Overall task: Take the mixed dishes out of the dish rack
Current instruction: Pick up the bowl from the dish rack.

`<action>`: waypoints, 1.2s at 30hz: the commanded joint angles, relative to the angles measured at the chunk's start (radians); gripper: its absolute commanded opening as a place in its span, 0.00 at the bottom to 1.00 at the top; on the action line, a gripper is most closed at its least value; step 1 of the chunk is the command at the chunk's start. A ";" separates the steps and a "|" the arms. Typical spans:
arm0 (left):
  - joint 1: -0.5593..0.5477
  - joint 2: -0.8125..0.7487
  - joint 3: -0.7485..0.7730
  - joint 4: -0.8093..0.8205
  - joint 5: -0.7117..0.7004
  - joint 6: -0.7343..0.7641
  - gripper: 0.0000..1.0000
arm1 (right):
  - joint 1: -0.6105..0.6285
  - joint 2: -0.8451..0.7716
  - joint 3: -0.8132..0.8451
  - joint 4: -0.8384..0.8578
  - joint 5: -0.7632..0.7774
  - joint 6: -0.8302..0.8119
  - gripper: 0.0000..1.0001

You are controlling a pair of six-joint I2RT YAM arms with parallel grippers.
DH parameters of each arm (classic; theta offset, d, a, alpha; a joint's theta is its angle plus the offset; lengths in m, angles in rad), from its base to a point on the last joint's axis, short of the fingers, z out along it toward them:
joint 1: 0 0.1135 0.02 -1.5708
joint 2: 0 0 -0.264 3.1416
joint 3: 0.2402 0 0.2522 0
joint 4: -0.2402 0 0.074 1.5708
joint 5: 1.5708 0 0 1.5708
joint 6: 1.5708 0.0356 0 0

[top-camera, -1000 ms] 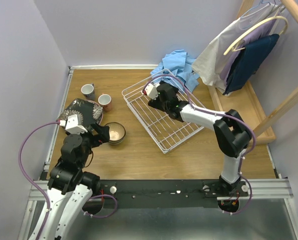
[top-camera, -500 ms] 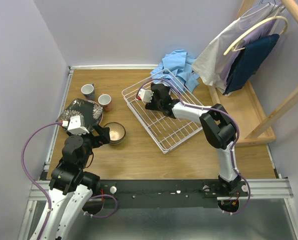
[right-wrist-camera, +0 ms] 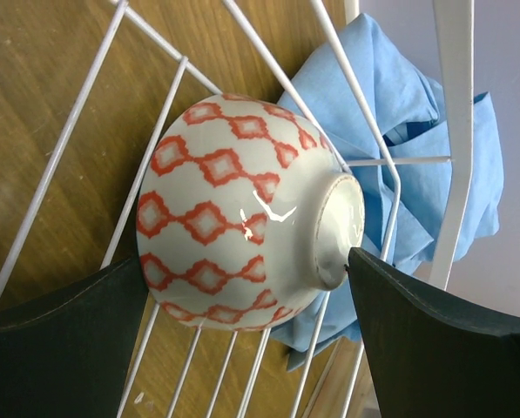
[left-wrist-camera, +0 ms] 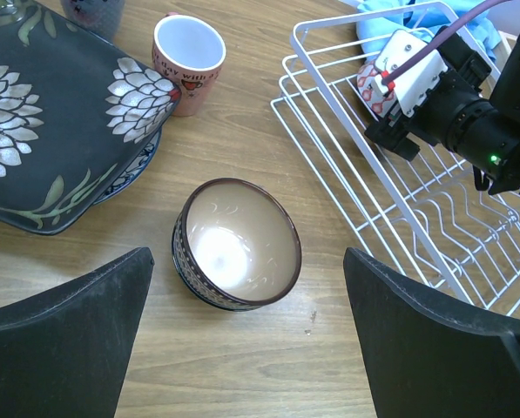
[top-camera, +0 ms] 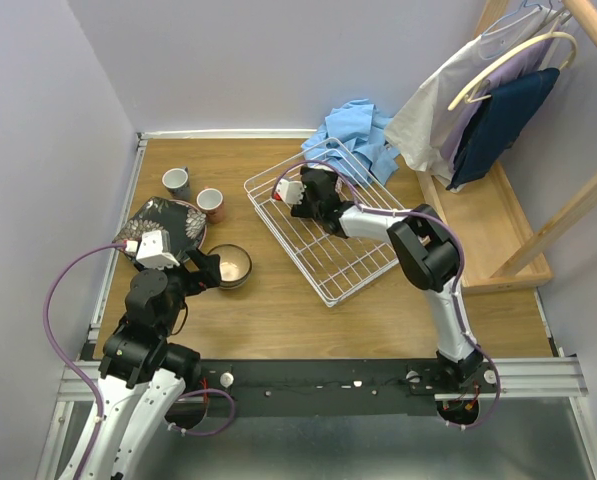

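The white wire dish rack (top-camera: 348, 250) stands at the table's middle. In its far left corner a white bowl with orange-red diamonds (right-wrist-camera: 242, 209) lies on its side on the wires. My right gripper (right-wrist-camera: 246, 261) is open around it, one finger by the rim and the other touching the foot ring. Left of the rack, my left gripper (left-wrist-camera: 246, 348) hangs open just left of a brown bowl (left-wrist-camera: 236, 244) that stands on the table. The black square floral plate (left-wrist-camera: 42, 113) rests on a round patterned plate (left-wrist-camera: 138, 167). Behind them stand an orange-red cup (left-wrist-camera: 188, 57) and a grey cup (top-camera: 176, 181).
A crumpled blue cloth (top-camera: 358, 135) lies against the rack's far side. A wooden clothes rack (top-camera: 568, 210) with hanging garments (top-camera: 488, 100) fills the right side. Walls close in on the left and at the back.
My right gripper has slid left along the rack's far corner to stand around the patterned bowl, its elbow folding in. The left arm has barely shifted.
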 commanded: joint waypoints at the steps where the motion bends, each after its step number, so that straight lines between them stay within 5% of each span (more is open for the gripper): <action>1: 0.005 0.004 -0.008 0.019 0.008 0.015 0.99 | 0.002 0.064 0.026 0.043 0.024 -0.020 1.00; 10: 0.006 0.006 -0.008 0.019 0.008 0.015 0.99 | 0.002 0.044 0.006 0.067 0.038 -0.026 0.95; 17: 0.008 0.003 -0.009 0.022 0.011 0.013 0.99 | 0.003 -0.023 0.004 0.007 -0.002 0.024 0.69; 36: 0.009 -0.019 -0.013 0.024 0.007 0.013 0.99 | 0.006 -0.191 0.015 -0.172 -0.099 0.287 0.43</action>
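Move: The white-and-red bowl lies on its side in the dish rack, already between the right hand's open fingers, its middle about 2 cm ahead, level sideways and 1 cm below. The rack's middle is roughly 9 cm back, 4 cm to the right and some 4 cm lower; the blue cloth lies about 12 cm ahead and 10 cm right, 3 cm lower. From the left hand the bowl is some 29 cm ahead, 25 cm right and 15 cm below. The bowl is taken between rim and foot: the right hand eases forward barely 1 cm around it, stops, and closes its fingers from wide open to about three quarters, pinching it. Keeping that hold, it then draws back about 3 cm and up 2.5 cm, away from the blue cloth, its left side rolling up some 10 degrees as the fingers tip slightly down. ##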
